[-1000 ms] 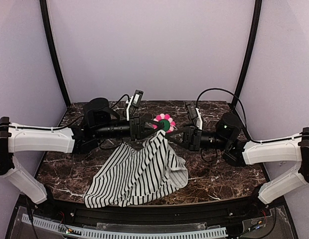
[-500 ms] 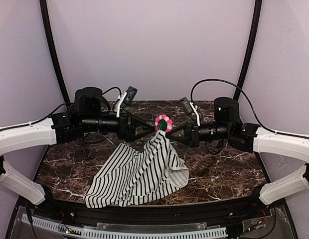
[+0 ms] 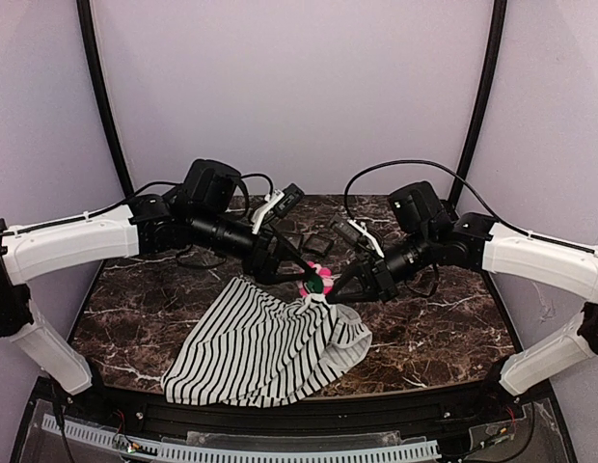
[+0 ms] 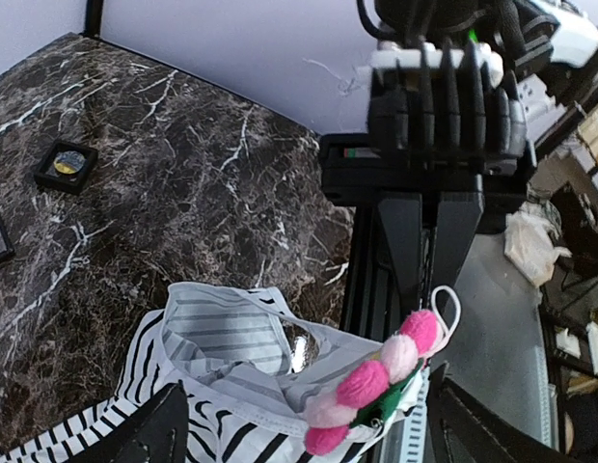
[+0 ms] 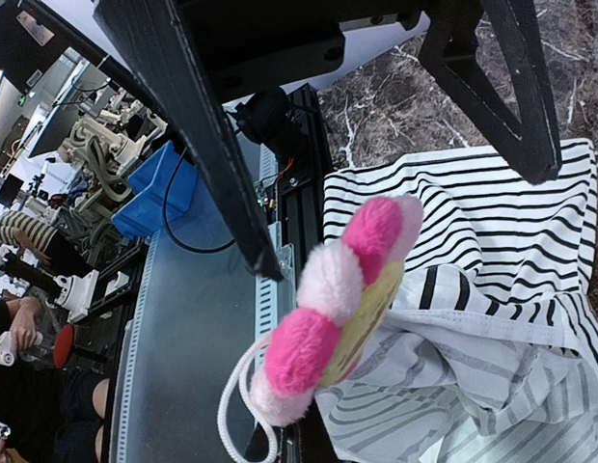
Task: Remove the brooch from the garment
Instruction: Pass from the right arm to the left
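The brooch [image 3: 319, 282], a ring of pink and white fluffy petals, hangs just above the table. The striped garment [image 3: 270, 338] is still pinned to it and trails down onto the marble. My right gripper [image 3: 336, 289] comes in from the right and is shut on the brooch [image 5: 328, 309]. Its own fingertips are hidden in the right wrist view. My left gripper [image 3: 301, 270] stands open just left of the brooch [image 4: 376, 381], with the brooch and bunched cloth [image 4: 222, 347] between its spread fingers [image 4: 154, 434] but untouched.
Small black square frames [image 3: 318, 243] lie on the marble table [image 3: 434, 338] behind the grippers. One of them [image 4: 67, 165] shows in the left wrist view. Black enclosure posts [image 3: 101, 96] stand at the back corners. The table's front rail [image 3: 280, 410] runs below the garment.
My left gripper has opened and let go. Both grippers have dropped lower and nearer, and more of the garment now rests on the table.
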`<state>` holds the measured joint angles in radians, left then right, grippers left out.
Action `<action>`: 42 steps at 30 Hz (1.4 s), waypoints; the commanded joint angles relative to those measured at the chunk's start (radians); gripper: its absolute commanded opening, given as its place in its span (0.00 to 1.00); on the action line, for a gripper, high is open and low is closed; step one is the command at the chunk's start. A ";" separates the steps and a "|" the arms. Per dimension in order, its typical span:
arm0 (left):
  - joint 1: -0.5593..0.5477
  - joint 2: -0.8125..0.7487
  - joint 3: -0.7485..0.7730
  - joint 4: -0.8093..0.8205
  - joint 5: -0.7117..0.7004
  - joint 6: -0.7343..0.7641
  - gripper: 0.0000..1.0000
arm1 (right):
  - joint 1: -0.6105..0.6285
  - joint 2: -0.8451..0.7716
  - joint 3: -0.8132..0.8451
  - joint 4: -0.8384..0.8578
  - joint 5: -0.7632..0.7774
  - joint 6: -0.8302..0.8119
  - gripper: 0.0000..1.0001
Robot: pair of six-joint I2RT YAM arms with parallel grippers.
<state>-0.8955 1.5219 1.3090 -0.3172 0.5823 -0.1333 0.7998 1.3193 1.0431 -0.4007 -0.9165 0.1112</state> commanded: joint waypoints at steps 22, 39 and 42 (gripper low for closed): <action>-0.056 0.061 0.029 -0.030 0.175 0.002 0.02 | 0.005 -0.007 -0.007 0.001 0.049 -0.015 0.00; -0.056 -0.224 -0.249 0.279 -0.142 -0.105 0.01 | -0.003 -0.144 -0.308 0.531 0.117 0.195 0.88; -0.056 -0.218 -0.222 0.221 -0.147 -0.083 0.01 | -0.002 -0.134 -0.311 0.577 0.165 0.162 0.88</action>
<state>-0.9474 1.3090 1.0595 -0.0528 0.4656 -0.2409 0.7975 1.1858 0.7391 0.0128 -0.8253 0.2802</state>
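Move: The brooch, held by its rim in my right fingers, lies about 4 cm to the right of my left hand, 4 cm back and roughly level with it; it is about 3 cm to the left of my right hand and 1 cm ahead. The striped garment still hangs from it, its bulk about 10 cm back from my left hand, 10 cm left and 22 cm down. The nearest dark tray is on the table, some 17 cm ahead, 3 cm right and 24 cm below. I draw my open left hand back about 4 cm, a little right and down, turning clockwise some 10 degrees, and shut its fingers on the brooch while my right hand keeps its pinch, sinking slightly. Then I open my right fingers wide to let go, and carry the brooch with my left hand about 4 cm left and 4 cm up, away from them. ##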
